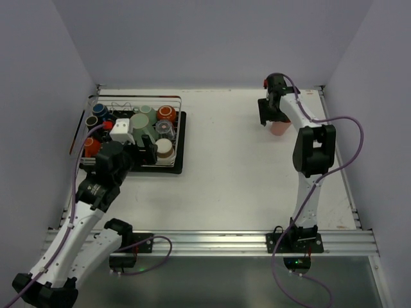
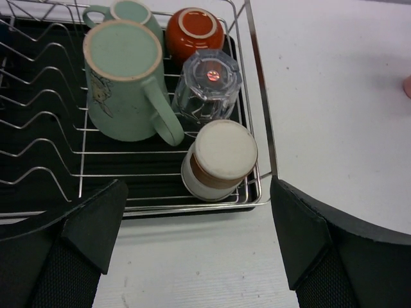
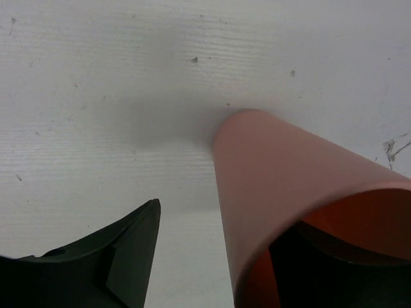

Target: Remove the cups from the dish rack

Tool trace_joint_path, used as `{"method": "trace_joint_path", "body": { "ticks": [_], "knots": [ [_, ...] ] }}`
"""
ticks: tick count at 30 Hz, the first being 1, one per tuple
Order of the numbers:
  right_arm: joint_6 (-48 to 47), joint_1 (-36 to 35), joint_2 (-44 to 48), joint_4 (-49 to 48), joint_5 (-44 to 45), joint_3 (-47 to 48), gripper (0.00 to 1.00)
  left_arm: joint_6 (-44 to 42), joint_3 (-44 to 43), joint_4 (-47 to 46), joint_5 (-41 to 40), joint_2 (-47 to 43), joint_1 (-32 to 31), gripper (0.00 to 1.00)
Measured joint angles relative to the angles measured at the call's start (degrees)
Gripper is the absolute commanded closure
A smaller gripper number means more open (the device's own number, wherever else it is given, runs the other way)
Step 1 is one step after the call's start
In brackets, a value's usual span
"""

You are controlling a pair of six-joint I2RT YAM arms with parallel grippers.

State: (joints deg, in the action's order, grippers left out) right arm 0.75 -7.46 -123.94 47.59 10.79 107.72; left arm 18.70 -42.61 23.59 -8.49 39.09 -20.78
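The dish rack [image 1: 180,122], silver wire over a black tray, sits at the far left with several cups. In the left wrist view it holds a teal mug [image 2: 122,77], a second teal mug [image 2: 131,11], an orange cup [image 2: 194,29], a clear glass [image 2: 209,83] and a brown-banded white cup [image 2: 221,160], all upside down. My left gripper [image 2: 199,237] hangs open over the rack's near edge [image 2: 260,128], holding nothing. Far right, the pink tumbler [image 1: 280,127] stands on the table. My right gripper [image 3: 237,231] straddles the tumbler [image 3: 289,179] wall, open, its left finger [image 3: 128,256] apart from it.
More cups fill the rack's left side: a dark blue one [image 1: 99,109] and an orange one [image 1: 92,146]. Grey walls close in the table on the left, back and right. White tabletop [image 1: 225,167] lies between the rack and the tumbler.
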Motion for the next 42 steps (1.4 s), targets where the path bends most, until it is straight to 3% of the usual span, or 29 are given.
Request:
{"method": "trace_joint_path", "body": {
  "ticks": [3, 8, 15, 21, 26, 32, 42],
  "knots": [
    [0.3, 0.0, 2.7, -0.2, 0.0, -0.8, 0.14, 0.2, -3.5, 1.1, -3.1, 2.2, 0.0, 0.0],
    [0.4, 0.0, 10.6, -1.0, -0.1, -1.0, 0.01, 0.2, -8.6, 1.3, -7.8, 6.7, 0.0, 0.0],
    [2.6, 0.0, 23.5, -4.0, -4.2, -3.2, 0.01, 0.2, -13.7, 1.1, -13.7, 14.0, 0.1, 0.0],
    [7.1, -1.3, 39.8, -11.0, -10.6, -19.2, 0.01, 0.2, -18.7, -0.6, -12.0, 24.4, 4.2, 0.0],
    [10.1, -8.6, 51.5, -18.4, -15.3, -34.7, 0.01, 0.7, -21.8, -1.8, -9.0, 34.4, 10.6, 0.0],
    [11.8, -13.3, 54.7, -23.3, -19.4, -41.9, 0.01, 0.6, -24.2, -3.1, -6.2, 39.8, 10.8, 0.0],
    [12.3, -15.8, 54.8, -27.1, -21.0, -42.8, 0.01, 0.2, -24.8, -3.8, -7.2, 44.1, 10.8, 0.0]
  ]
}}
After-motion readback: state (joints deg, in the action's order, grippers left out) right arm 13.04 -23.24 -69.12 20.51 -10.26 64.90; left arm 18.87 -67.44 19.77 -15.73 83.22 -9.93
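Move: The large green mug sits bottom-up in the rack about 18 cm ahead of the left hand, 5 cm left and 13 below. The small green mug stands 8 cm beyond it; the clear glass is 8 cm to its right, the white cup as far right but 8 cm nearer. The pink cup's middle lies 4 cm right of the right hand, 1 back and 3 below. The pink cup, one right finger still inside it, comes free as those fingers open fully; the right hand lifts straight up, then swings back and left towards the rack, about 16 cm each way. Over the large green mug, the left hand arrives wide open: 15 cm forward and some 5 left, rising 4 cm before sinking 8, tipping down and turning counter-clockwise 15 degrees. ##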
